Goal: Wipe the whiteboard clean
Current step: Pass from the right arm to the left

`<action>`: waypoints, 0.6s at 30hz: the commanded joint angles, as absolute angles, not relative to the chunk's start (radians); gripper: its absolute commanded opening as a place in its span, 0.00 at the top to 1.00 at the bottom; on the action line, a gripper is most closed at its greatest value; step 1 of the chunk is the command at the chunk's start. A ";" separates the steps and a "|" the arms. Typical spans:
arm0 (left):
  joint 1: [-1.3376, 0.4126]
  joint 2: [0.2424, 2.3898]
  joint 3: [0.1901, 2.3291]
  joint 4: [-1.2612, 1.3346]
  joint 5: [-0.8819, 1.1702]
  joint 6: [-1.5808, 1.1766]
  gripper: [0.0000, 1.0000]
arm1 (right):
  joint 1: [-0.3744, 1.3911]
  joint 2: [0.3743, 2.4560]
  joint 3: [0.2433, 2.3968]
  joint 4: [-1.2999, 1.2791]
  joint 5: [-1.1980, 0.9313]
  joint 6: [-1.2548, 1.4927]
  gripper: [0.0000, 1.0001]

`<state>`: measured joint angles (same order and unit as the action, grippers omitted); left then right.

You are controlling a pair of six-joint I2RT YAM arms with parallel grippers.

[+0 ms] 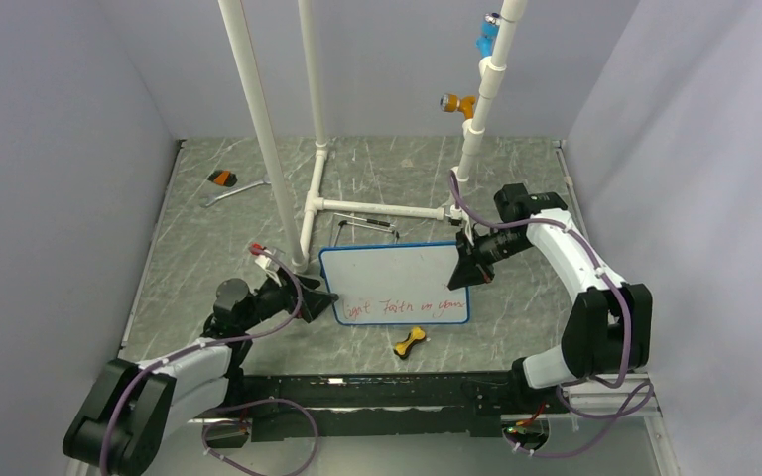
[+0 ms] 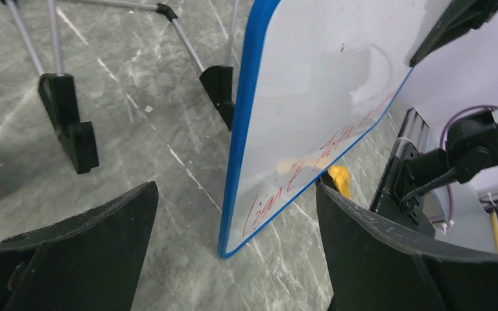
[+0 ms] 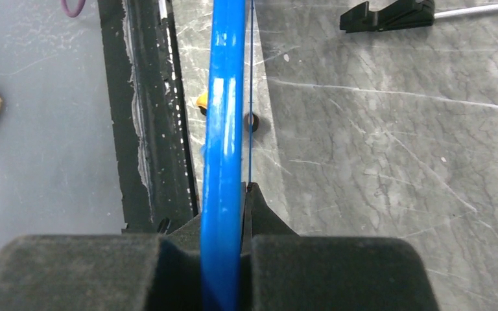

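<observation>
The whiteboard is held up above the grey table, blue-framed, with a line of red handwriting along its bottom. My right gripper is shut on the board's right edge; in the right wrist view its blue frame runs straight between the closed fingers of the right gripper. My left gripper is open at the board's lower left corner. In the left wrist view the whiteboard rises between the spread fingers of the left gripper, touching neither.
A small yellow and black object lies in front of the board. A white pipe frame stands behind it, with a thin folding stand at its base. A wrench and an orange-black item lie at the back left.
</observation>
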<state>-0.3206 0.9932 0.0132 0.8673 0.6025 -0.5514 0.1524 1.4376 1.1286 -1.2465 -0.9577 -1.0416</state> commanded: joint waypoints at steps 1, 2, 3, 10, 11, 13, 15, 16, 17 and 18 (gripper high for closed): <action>-0.311 1.038 0.076 0.999 0.729 -0.520 0.09 | 0.156 1.466 1.171 -1.309 -1.036 -1.125 1.00; -0.311 1.056 0.083 1.005 0.743 -0.513 0.11 | 0.156 1.476 1.176 -1.320 -1.047 -1.136 1.00; -0.311 1.076 0.087 1.031 0.754 -0.514 0.14 | 0.156 1.486 1.181 -1.337 -1.058 -1.148 1.00; -0.312 1.303 0.103 1.308 0.867 -0.597 0.37 | 0.181 1.536 1.197 -1.294 -1.076 -1.092 1.00; -0.312 1.329 0.097 1.365 0.872 -0.618 0.39 | 0.184 1.537 1.197 -1.275 -1.072 -1.072 1.00; -0.311 1.376 0.087 1.465 0.879 -0.653 0.45 | 0.187 1.537 1.197 -1.246 -1.070 -1.041 1.00; -0.312 1.408 0.086 1.528 0.894 -0.676 0.55 | 0.187 1.538 1.195 -1.221 -1.062 -1.013 1.00; -0.312 1.420 0.088 1.544 0.903 -0.687 0.65 | 0.186 1.542 1.194 -1.209 -1.058 -1.000 1.00; -0.311 1.431 0.091 1.560 0.914 -0.695 0.74 | 0.186 1.545 1.194 -1.201 -1.055 -0.992 1.00; -0.311 1.441 0.094 1.576 0.922 -0.700 0.85 | 0.187 1.550 1.193 -1.199 -1.051 -0.985 1.00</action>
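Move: The left hand, open, is beside the whiteboard's left edge, about 4 cm to its right, 1 cm ahead and roughly level with it. From that hand the eraser lies on the table some 16 cm right, 5 cm back and 12 cm down; the upright pipe's foot is about 12 cm ahead and 6 cm left, also 12 cm down. The right hand holds the board's other end; the left edge is about 25 cm to its left, 1 cm back and some 3 cm lower. Rightward by about 3 cm and slightly up, the left hand eases in towards the whiteboard's left edge, turning clockwise some 15 degrees, while its fingers go from nearly wide open to about a third open, one on each side of the edge. The right hand keeps its pinch on the board's right end, shifting a little over 1 cm left and about 1 cm down with a slight tilt, bringing the board to meet it. ##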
